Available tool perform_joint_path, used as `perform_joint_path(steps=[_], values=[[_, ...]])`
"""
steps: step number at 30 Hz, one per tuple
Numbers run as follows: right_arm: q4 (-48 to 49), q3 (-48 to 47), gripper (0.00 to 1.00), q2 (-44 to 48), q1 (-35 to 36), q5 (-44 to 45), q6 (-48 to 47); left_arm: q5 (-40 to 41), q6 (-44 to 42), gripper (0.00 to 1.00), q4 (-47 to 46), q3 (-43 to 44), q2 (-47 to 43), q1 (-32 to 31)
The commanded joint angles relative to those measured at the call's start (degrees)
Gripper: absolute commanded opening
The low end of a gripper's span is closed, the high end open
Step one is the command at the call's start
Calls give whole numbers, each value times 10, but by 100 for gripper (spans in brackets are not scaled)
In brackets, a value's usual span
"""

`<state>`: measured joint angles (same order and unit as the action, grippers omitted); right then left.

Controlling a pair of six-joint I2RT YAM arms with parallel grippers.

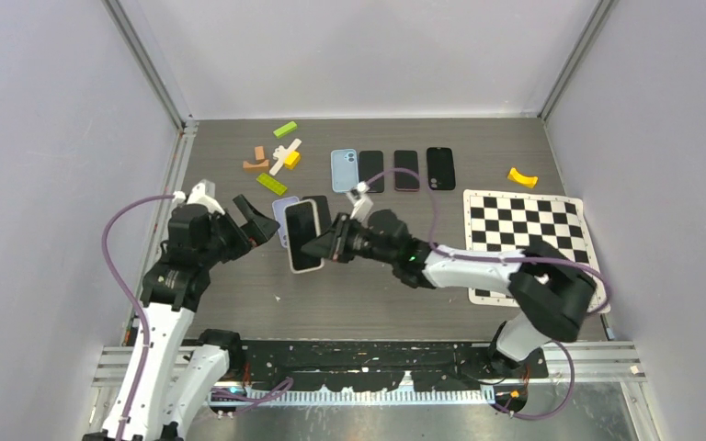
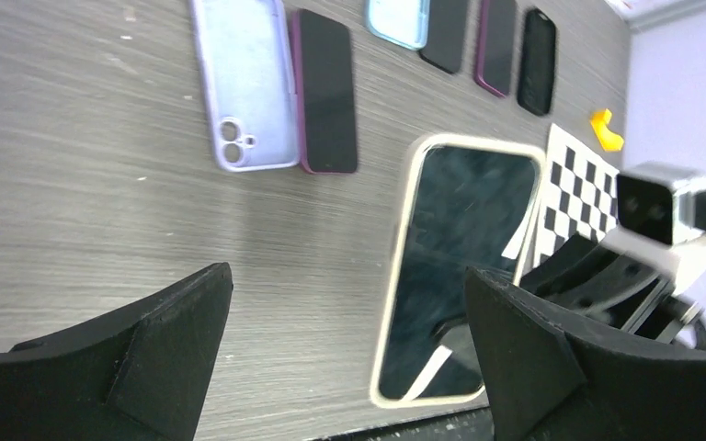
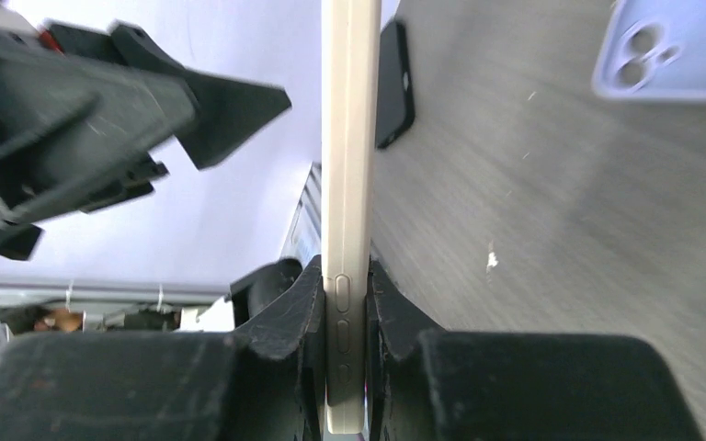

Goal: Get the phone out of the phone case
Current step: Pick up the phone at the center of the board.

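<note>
A phone [image 1: 302, 236] with a dark screen sits in a cream case [image 2: 403, 276] and is held up off the table, tilted, screen facing the left arm. My right gripper [image 1: 328, 246] is shut on its long side edge. In the right wrist view the right gripper [image 3: 345, 276] pinches the cream side edge [image 3: 347, 138] with its buttons between both fingers. My left gripper [image 1: 256, 223] stands open just left of the phone, apart from it. In the left wrist view the left gripper [image 2: 349, 276] is spread wide, and the phone [image 2: 460, 239] lies beyond the right finger.
An empty lavender case [image 2: 244, 83] and a dark phone [image 2: 326, 92] lie side by side on the table behind the held phone. A light blue case [image 1: 344, 170] and three dark phones [image 1: 406, 170] line the back. Toy bricks [image 1: 276, 161], a checkerboard mat [image 1: 526, 230] and a yellow piece [image 1: 522, 176] lie around.
</note>
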<state>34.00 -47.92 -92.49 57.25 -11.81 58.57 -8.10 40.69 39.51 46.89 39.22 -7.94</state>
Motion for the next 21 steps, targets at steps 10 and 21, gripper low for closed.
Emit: perform_joint_path(steps=[10,21], values=[[-87,7,1,231,-110,-55,-36,-386,65,100,-378,-9,130,-2],[44,-16,1,187,-111,-199,32,-512,188,100,-607,-39,160,-4]])
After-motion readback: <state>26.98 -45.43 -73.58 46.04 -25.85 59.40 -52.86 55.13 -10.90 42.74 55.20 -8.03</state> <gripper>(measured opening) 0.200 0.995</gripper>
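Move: The cased phone hangs in the right fingers, pinched by its right long edge, its middle roughly 3 cm left and 2 ahead of that hand. From the open left hand it is about 8 cm right, 3 back and 4 lower. On the table, some 20 cm below the left hand, the lavender case lies 13 cm ahead and 4 right, the black phone 14 ahead and 11 right; from the right hand they are 17 ahead, 8 left and 17 ahead, level sideways, 17 below. Still pinching the cased phone's edge, the right hand lifts it about 9 cm while drawing it right, first swinging forward, then easing back and slightly left again. The left hand, fingers kept wide open, sweeps right and climbs after the phone, turning clockwise some 40 degrees with its left side dipping and its fingers tipping up; it comes close, but no touch can be seen. ##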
